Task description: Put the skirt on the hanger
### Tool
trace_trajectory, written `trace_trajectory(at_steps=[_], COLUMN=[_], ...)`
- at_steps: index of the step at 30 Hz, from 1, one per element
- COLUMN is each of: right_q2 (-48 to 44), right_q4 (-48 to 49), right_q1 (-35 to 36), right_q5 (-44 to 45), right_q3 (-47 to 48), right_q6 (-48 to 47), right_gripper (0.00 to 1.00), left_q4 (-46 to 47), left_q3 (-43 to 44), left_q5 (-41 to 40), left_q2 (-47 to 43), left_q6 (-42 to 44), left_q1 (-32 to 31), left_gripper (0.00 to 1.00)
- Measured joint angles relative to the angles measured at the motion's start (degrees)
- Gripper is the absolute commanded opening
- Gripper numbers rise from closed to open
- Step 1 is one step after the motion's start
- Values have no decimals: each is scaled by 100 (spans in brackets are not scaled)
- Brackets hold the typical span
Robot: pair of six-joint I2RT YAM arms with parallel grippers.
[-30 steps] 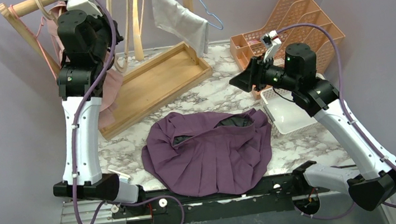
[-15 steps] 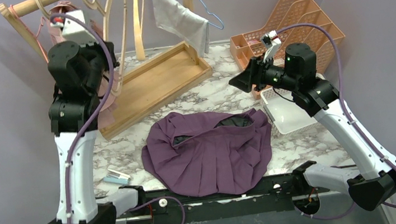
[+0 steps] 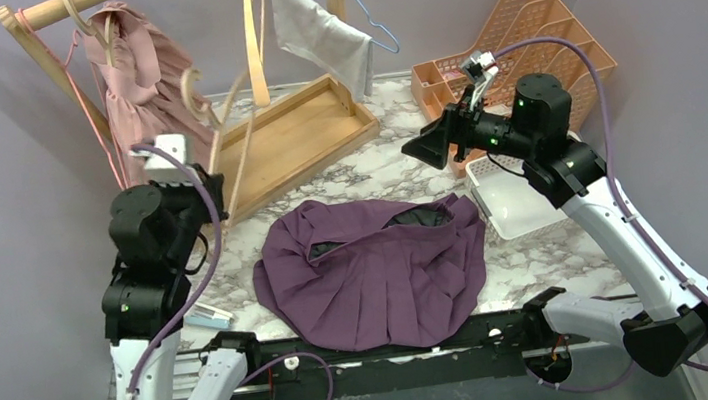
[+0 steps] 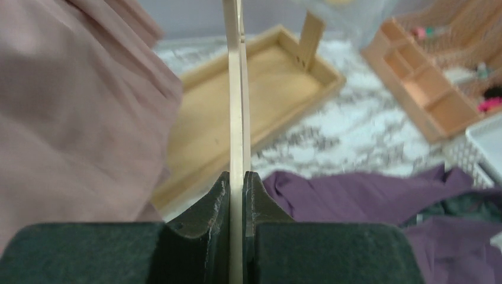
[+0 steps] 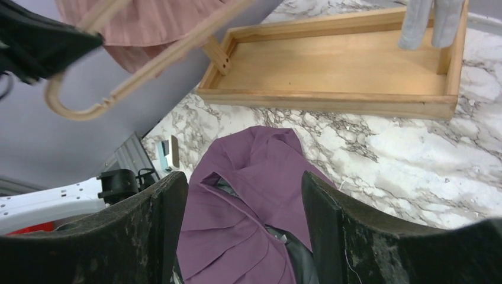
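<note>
The purple pleated skirt (image 3: 374,278) lies spread flat on the marble table near the front edge, its dark lining showing at the waist; it also shows under the right wrist (image 5: 248,195) and in the left wrist view (image 4: 355,189). My left gripper (image 3: 213,188) is shut on a wooden hanger (image 3: 236,153), seen edge-on between its jaws (image 4: 237,89), held in the air left of the skirt. The hanger's hook (image 5: 71,106) points left. My right gripper (image 3: 424,147) hangs open and empty above the skirt's far right edge (image 5: 244,177).
A wooden tray (image 3: 316,162) sits behind the skirt. A pink dress (image 3: 129,75) hangs on the rack at back left, a grey cloth (image 3: 321,33) on a blue wire hanger beside it. An orange rack (image 3: 512,31) and a white basket (image 3: 516,202) stand at right.
The left arm has swung down and toward the front, carrying the wooden hanger away from the rack. The right gripper's jaws have barely moved.
</note>
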Motion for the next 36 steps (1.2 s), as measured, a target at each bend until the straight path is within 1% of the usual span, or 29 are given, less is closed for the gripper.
trace_trajectory(at_steps=[3, 6, 11, 12, 13, 17, 19, 23, 29, 36], right_q2=[-2, -2, -48, -68, -68, -35, 46, 155, 262, 892], right_q4=[74, 114, 260, 330, 330, 372, 374, 483, 960, 1233], right_q1=[0, 0, 0, -2, -2, 11, 63, 345, 1027, 1707], right_q5=[-131, -234, -485, -647, -647, -1150, -1379, -1668, -1895, -1987], right_q3=[11, 17, 9, 2, 2, 7, 7, 7, 7, 42], right_q6=[-111, -238, -531, -708, -708, -1113, -1276, -1504, -1738, -2004], right_gripper=[76, 77, 76, 76, 76, 76, 76, 76, 76, 73], left_q4=[-238, -481, -527, -522, -522, -544, -527, -522, -352, -35], left_q3=[-551, -901, -1056, -1097, -1137, -1198, -1233, -1355, -1388, -1491], left_q5=[389, 966, 1928, 2076, 2162, 2492, 2796, 3543, 4516, 5163], left_q2=[-74, -96, -407, -511, -597, -957, -1038, -1110, -1012, -905], left_q6=[151, 367, 866, 981, 1064, 1539, 1777, 2044, 2028, 1912], left_q1=[-70, -181, -376, -409, -417, -428, -428, -428, -428, -433], left_gripper=[0, 0, 0, 0, 0, 0, 0, 0, 0, 0])
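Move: The left gripper already holds the wooden hanger, its free end pointing forward. The purple skirt lies about 23 cm to that hand's right, 5 cm back and some 37 cm below; the hanging pink skirt is roughly 20 cm ahead and 9 cm left. From the right gripper, the hanger's free end is some 29 cm left and 20 cm ahead, near its height; the purple skirt lies 10 cm left, 8 cm back, 35 cm below. Keep the left gripper pinched on the hanger, dip it quickly, then draw it right and back (about 12 cm right, 10 cm back overall) while turning some 60 degrees clockwise, so the free end swings across above the purple skirt. Bring the open right gripper left and back to meet it, turning counter-clockwise, and leave its fingers open astride the hanger's bars. ##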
